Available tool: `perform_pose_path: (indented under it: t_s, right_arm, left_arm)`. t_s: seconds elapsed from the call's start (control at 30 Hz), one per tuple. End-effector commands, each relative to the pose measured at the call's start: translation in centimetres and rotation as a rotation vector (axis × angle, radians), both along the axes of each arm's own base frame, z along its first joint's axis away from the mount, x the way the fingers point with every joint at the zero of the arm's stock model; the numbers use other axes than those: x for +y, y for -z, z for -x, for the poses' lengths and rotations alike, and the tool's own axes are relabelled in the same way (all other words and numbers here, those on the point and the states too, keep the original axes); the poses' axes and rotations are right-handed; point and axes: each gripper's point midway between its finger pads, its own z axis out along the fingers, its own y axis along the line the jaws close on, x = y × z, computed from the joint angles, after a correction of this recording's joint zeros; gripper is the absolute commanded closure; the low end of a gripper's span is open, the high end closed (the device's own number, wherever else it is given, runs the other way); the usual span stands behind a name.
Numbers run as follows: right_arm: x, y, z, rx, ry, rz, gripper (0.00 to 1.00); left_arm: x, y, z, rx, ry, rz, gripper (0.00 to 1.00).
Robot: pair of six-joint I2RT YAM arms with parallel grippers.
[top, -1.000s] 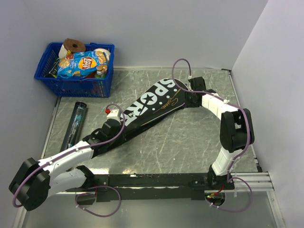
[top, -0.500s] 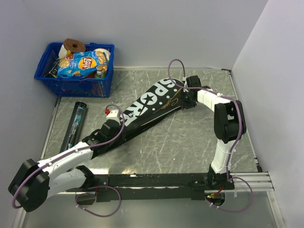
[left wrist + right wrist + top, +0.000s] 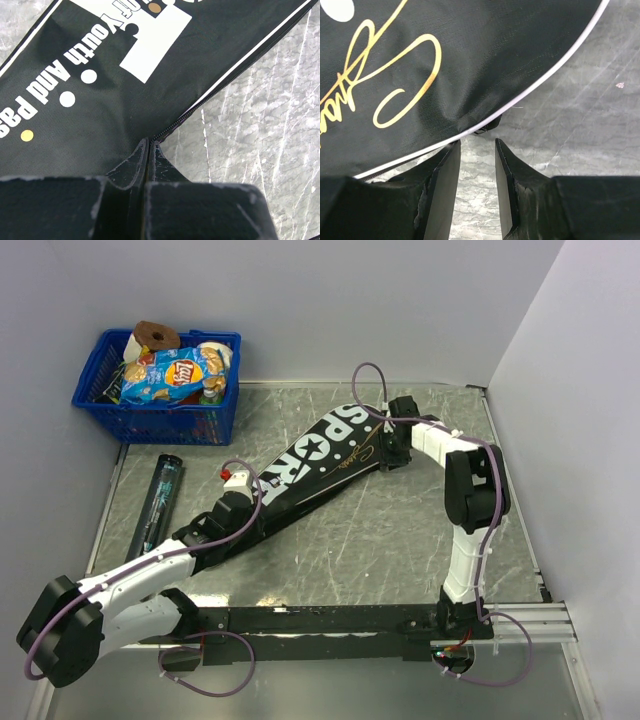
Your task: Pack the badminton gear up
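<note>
The black racket-shaped bag (image 3: pixel 320 465) lettered SPORT lies diagonally on the table, wide end at the back right. My left gripper (image 3: pixel 245 512) sits on its narrow end. In the left wrist view the gripper (image 3: pixel 150 142) is shut at the bag's (image 3: pixel 100 75) zipper line. My right gripper (image 3: pixel 390 455) is at the wide end's rim. In the right wrist view it (image 3: pixel 476 142) is open with a narrow gap, just short of the bag's (image 3: pixel 470 50) white-piped edge and a small black tab (image 3: pixel 487 126). The long dark tube (image 3: pixel 155 502) lies left of the bag. No rackets show.
A blue plastic basket (image 3: pixel 170 425) with a crisp packet (image 3: pixel 170 375) stands at the back left corner. Walls close the back and both sides. A black rail (image 3: pixel 330 620) runs along the near edge between the arm bases.
The right arm has folded in towards the bag, and its gripper has shifted a little left along the wide end. The left arm, bag and tube have not moved.
</note>
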Motion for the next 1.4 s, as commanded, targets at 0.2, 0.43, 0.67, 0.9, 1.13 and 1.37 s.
perform_pose_path:
  t_s: [0.2, 0.43, 0.67, 0.9, 1.13, 1.37]
  right_arm:
    - [0.2, -0.8, -1.4, 0.0, 0.03, -0.013, 0.64]
    - [0.6, -0.1, -1.5, 0.042, 0.035, -0.019, 0.67]
    - [0.7, 0.1, -2.0, 0.06, 0.021, -0.014, 0.66]
    - [1.0, 0.1, -2.8, 0.057, 0.012, -0.019, 0.69]
    - [1.7, -0.1, -3.5, 0.056, -0.016, -0.049, 0.86]
    - [2.1, -0.3, -3.4, 0.064, -0.031, -0.069, 1.0]
  left_arm:
    - [-0.5, -0.8, -0.5, -0.025, 0.002, 0.03, 0.99]
    - [-0.4, -0.9, -0.4, -0.029, 0.001, 0.03, 0.99]
    - [-0.4, -0.9, -0.4, -0.028, 0.002, 0.031, 0.99]
    - [-0.3, -0.9, -0.3, -0.029, 0.0, 0.028, 0.99]
    - [-0.2, -1.0, -0.3, -0.032, -0.003, 0.029, 0.99]
    - [-0.1, -1.2, -0.3, -0.034, -0.008, 0.029, 0.99]
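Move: The right hand hangs half open just outside the near, right-hand edge of the racket bag. The small black zip tab under its white piping lies about 3 cm ahead, 1 cm left and 1 cm below. The bag's rounded far end is some 16 cm ahead and 5 cm left, and its middle roughly level with the hand and 26 cm left. For the left hand, which already pinches the zipped edge, the tab is about 21 cm ahead, 36 cm right and a little lower. The right hand eases forward and somewhat left, about 3 cm in all, into the bag's piped edge at the zip tab, dipping about a centimetre and coming back up while the fingers tip some 5 degrees steeper, and late in the push they shut from nearly half open to pinch at the edge by the tab. The left hand stays where it is and keeps its pinch on the zipped edge lower down the bag, holding that part in place while the right hand works against the far part. ##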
